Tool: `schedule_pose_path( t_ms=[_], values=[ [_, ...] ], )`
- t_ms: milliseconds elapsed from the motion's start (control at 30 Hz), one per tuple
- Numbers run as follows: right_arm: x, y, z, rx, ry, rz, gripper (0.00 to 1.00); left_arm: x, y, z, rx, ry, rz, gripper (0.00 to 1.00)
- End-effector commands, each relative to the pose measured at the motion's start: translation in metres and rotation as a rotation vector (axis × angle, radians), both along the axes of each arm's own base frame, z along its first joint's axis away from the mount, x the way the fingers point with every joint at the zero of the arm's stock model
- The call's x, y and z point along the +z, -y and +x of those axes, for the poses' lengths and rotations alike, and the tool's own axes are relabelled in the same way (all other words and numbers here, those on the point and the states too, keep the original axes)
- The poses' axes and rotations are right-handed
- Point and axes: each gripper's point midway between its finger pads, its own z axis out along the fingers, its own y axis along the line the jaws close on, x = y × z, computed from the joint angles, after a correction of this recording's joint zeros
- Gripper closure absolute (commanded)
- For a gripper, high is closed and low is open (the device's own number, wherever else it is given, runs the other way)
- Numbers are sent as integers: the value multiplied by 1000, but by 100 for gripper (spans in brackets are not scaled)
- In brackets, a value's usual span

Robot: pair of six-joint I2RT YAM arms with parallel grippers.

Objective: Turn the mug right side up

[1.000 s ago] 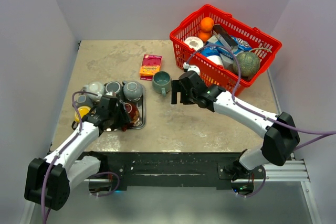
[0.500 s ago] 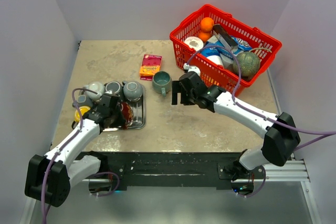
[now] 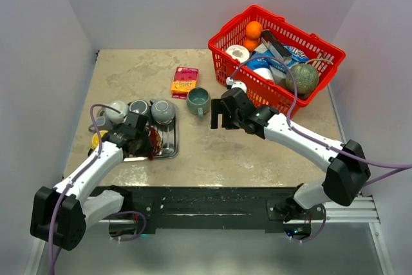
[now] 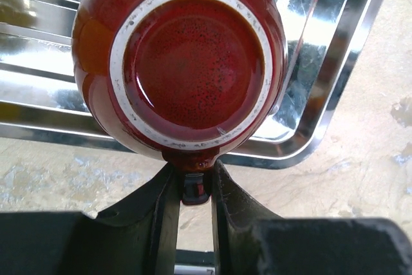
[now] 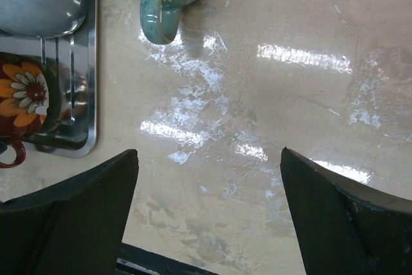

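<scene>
The red mug (image 4: 193,62) lies upside down on the steel tray (image 4: 347,75), its ringed base facing the left wrist camera. My left gripper (image 4: 193,188) is shut on the mug's handle at the tray's near edge. From above, the mug (image 3: 156,138) and the left gripper (image 3: 145,143) sit at the tray's (image 3: 172,149) front. The right wrist view catches the mug's flower pattern (image 5: 22,104). My right gripper (image 3: 217,119) hovers open over bare table, holding nothing.
Grey mugs (image 3: 163,111) stand at the back of the tray. A teal mug (image 3: 198,100) sits upright on the table near the right gripper. A snack packet (image 3: 185,80) lies behind it. A red basket (image 3: 277,56) of goods fills the back right.
My left gripper has closed on the red mug's handle and shifted slightly toward the tray. The right arm has stayed put.
</scene>
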Motion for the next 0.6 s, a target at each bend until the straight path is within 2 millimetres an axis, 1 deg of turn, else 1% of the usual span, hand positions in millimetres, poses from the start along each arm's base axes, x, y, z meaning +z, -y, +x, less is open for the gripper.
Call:
schedule_pose_path(
  t_ms=[0, 100, 133, 233, 267, 300, 333, 367, 400, 433, 467, 500, 533, 567],
  values=[
    [19, -9, 0, 20, 30, 80, 6, 61, 17, 35, -45, 190, -62, 100],
    [26, -14, -3, 45, 41, 116, 6, 90, 28, 41, -71, 254, -124, 100],
    [31, -17, -2, 55, 54, 137, 6, 99, 31, 42, -76, 270, -141, 100],
    [50, -27, -6, 107, 89, 207, 6, 135, 45, 46, -101, 342, -229, 100],
    [59, -29, -8, 124, 105, 233, 6, 158, 53, 49, -123, 392, -278, 100],
    [65, -35, -13, 166, 107, 264, 6, 178, 62, 46, -151, 432, -342, 100],
    [75, -41, -13, 187, 128, 299, 6, 195, 67, 48, -165, 478, -378, 100],
    [87, -43, -17, 211, 147, 336, 6, 221, 71, 49, -178, 534, -412, 100],
    [96, -49, -23, 246, 149, 380, 5, 235, 76, 48, -198, 560, -447, 100],
    [107, -54, -25, 267, 163, 429, 5, 252, 79, 50, -212, 607, -468, 100],
    [121, -59, -28, 293, 174, 473, 4, 275, 82, 50, -226, 660, -493, 100],
    [136, -65, -38, 349, 169, 534, 4, 287, 86, 49, -243, 684, -524, 100],
    [150, -70, -40, 377, 197, 572, 4, 306, 89, 51, -262, 746, -555, 100],
    [164, -73, -43, 402, 215, 603, 4, 320, 93, 51, -280, 788, -586, 100]
  ],
)
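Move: The left hand already grips the red mug by its handle, the upside-down body about 6 cm ahead at the same height. The right gripper it is being taken to stands some 14 cm farther forward, 22 cm to the right and 10 cm higher. The grey mug is 15 cm ahead and 4 cm right, the teal mug 19 cm ahead and 17 cm right, both about level. From the right hand, the red mug lies roughly 22 cm left, 8 cm back and 10 cm below. Keeping its pinch on the red mug's handle, the left hand hoists the mug quickly off the tray, about 20 cm up, drifting right and a little forward towards the right gripper while its fingers tilt up and it rolls left side down, some 35 degrees overall. The right hand rises about 9 cm with fingers wide open, shifting left to meet it and swinging its fingertips leftward and up. ##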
